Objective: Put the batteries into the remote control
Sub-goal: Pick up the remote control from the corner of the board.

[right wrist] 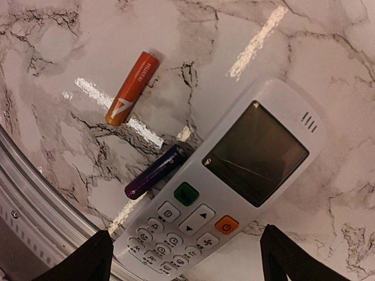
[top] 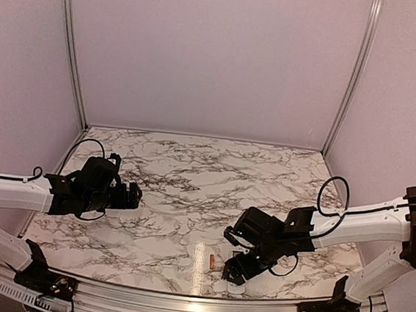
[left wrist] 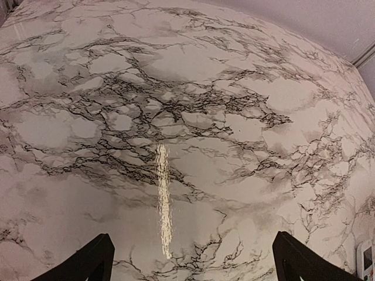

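Note:
The remote control (right wrist: 234, 175) is a white handset lying face up on the marble table, dark screen at the upper right and button rows at the lower left. A dark purple-black battery (right wrist: 155, 171) rests against its left edge. An orange battery (right wrist: 132, 88) lies apart, further up-left. My right gripper (right wrist: 187, 263) is open, its fingertips standing either side of the remote's button end, with a gap on the right side. From above, the right gripper (top: 237, 271) covers most of the remote, with the orange battery (top: 212, 261) just left of it. My left gripper (top: 134, 195) (left wrist: 193, 269) hovers open over bare marble at the left.
An aluminium rail (right wrist: 35, 193) (top: 194, 302) runs along the table's near edge, close in front of the batteries and the remote's button end. A thin bright streak (top: 199, 262) lies left of the orange battery. Pale walls enclose the back and both sides.

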You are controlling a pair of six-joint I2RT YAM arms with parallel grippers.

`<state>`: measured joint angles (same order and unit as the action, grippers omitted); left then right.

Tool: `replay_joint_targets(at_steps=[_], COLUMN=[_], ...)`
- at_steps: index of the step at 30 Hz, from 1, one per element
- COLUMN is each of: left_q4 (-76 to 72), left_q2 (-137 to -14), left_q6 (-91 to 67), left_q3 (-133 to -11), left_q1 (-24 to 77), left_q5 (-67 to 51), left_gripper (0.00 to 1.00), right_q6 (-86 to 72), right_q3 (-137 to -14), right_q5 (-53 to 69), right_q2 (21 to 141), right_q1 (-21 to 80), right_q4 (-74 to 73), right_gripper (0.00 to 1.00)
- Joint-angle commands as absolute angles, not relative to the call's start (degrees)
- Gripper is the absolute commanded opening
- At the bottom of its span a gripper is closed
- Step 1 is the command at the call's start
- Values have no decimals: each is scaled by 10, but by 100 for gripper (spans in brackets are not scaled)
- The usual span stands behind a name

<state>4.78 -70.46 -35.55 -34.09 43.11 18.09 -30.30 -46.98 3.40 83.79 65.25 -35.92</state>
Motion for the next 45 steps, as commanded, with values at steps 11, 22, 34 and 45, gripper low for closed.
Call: replay_joint_targets(at_steps=[11,22,34,45], left_q4=[15,11,16,5], left_q2=[-680,-670,-671,-664], left_q6=[-364,-365,-360,-359], left_q3=[-313,-304,-310,-300], left_q1=[434,435,435,435], left_q5=[191,194,198,182], left_gripper=[99,99,99,99], right_q6=[-346,-353,-351,-276], right_q3=[-498,-510,-465,-451], right_q5=[7,-34,-61,-7], right_q2=[867,904,878,876], right_q1=[663,664,625,532], right_q4=[-362,-373,-374,-322], right_gripper=[83,79,64,57])
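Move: The remote control's middle lies about 3 cm ahead of the right hand, 1 cm to its left and 3 cm below; the open fingers hover over its near half. The blue battery is roughly 2 cm ahead and 5 cm left of that hand, the orange battery some 4 cm ahead and 9 cm left, both about 4 cm down. From the left hand the remote is roughly 32 cm to the right, 14 cm back and 10 cm below. Down first, by about 2 cm, the right hand sinks around the remote control. It then sweeps forward and to the right, some 4 to 5 cm each way, turning about 10 degrees clockwise, away from the batteries. The fingers narrow by roughly a quarter of their range and end with a pad at either long side of the remote, just below its screen, dragging it along. ##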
